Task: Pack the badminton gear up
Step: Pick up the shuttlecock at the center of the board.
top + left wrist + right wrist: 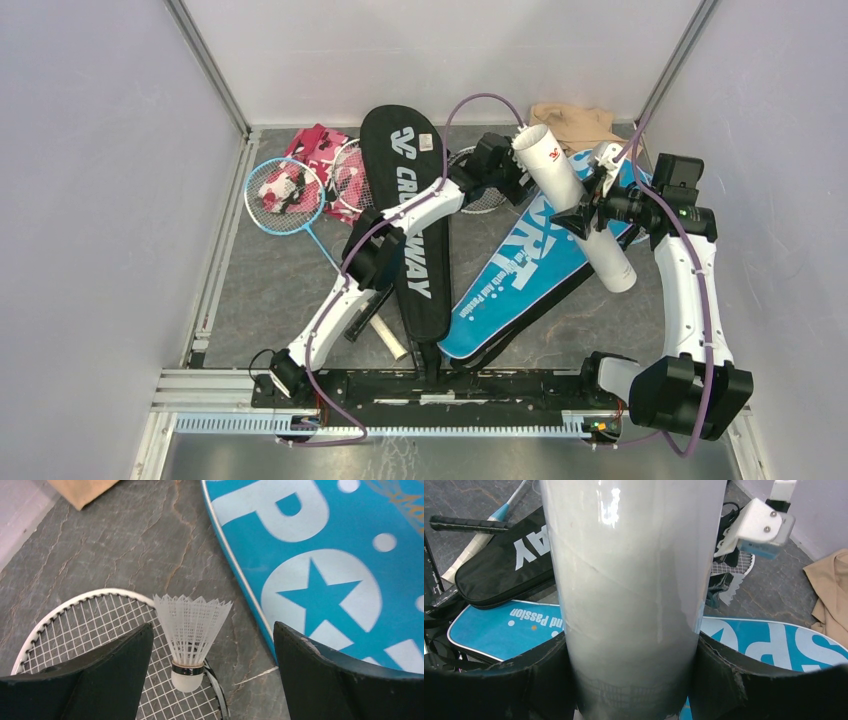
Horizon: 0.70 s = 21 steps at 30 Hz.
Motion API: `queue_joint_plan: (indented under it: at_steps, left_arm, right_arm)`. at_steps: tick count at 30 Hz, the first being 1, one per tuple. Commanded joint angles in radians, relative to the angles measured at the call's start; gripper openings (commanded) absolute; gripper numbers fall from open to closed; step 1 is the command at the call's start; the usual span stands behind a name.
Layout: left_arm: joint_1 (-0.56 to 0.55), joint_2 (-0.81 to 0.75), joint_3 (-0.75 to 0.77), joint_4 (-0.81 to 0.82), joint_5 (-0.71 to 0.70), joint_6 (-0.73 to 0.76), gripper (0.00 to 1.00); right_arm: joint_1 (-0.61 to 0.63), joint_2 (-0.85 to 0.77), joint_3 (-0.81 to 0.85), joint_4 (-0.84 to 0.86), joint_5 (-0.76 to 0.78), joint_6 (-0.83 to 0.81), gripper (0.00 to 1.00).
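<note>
A white shuttlecock [191,630] lies cork-down on the strings of a white-framed racket [75,625], beside the blue "SPORT" cover [320,545]. My left gripper [212,627] hangs open over it, one finger on each side, touching nothing. My right gripper [631,680] is shut on the white tube [629,580], which slants above the blue cover [520,270] with its open end [535,140] toward the back. The black "CROSSWAY" cover [405,200] lies left of the blue one. A blue-framed racket [285,195] rests at the far left.
The pink camouflage cloth [320,150] is bunched at the back left, partly under the blue racket. A beige cloth [575,122] sits at the back right corner. A white racket handle [385,335] pokes out by the left arm. Walls enclose three sides.
</note>
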Motion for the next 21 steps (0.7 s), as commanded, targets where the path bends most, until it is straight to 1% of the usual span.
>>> queue_joint_plan:
  at_steps: [1,3,6,11,18,21]
  left_arm:
    - [0.0,0.036,0.043,0.079,-0.107,0.117,0.95]
    - [0.0,0.049,0.043,0.079,-0.11,0.122,0.92]
    - [-0.001,0.065,0.043,0.08,-0.103,0.128,0.85]
    - [-0.002,0.078,0.046,0.082,-0.085,0.129,0.74]
    - [-0.002,0.062,0.048,0.065,-0.045,0.114,0.56]
    - [-0.002,0.04,0.052,0.042,-0.017,0.113,0.45]
  right_arm:
    - [-0.001,-0.011,0.005,-0.002,-0.006,-0.015,0.13]
    - [-0.002,-0.012,0.0,-0.004,-0.005,-0.018,0.12]
    - [-0.002,-0.011,-0.005,-0.01,-0.006,-0.023,0.13]
    - [-0.002,-0.013,-0.004,-0.031,-0.004,-0.042,0.12]
    - [-0.001,-0.023,-0.021,-0.046,0.003,-0.061,0.12]
    - [-0.001,-0.024,-0.019,-0.052,0.006,-0.067,0.12]
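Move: The shuttlecock at the center of the board lies some 5 cm below my left hand and about 2 cm ahead, neither left nor right, cork end towards me. The white racket's head reaches under it, its middle about 8 cm to the hand's left and 2 cm ahead; the blue bag's middle is roughly 11 cm right and 14 cm back. From my right hand, the shuttlecock is about 20 cm ahead, 13 cm left and 22 cm below. I sink my left hand about 4 cm onto the shuttlecock, edging a little over 1 cm forward on the way, then all but stop there. As it settles I close the wide-open fingers to roughly half, bringing one tip down each side of the feather skirt just above the cork. My right hand keeps its grip on the white tube, easing down only about 1.5 cm. ##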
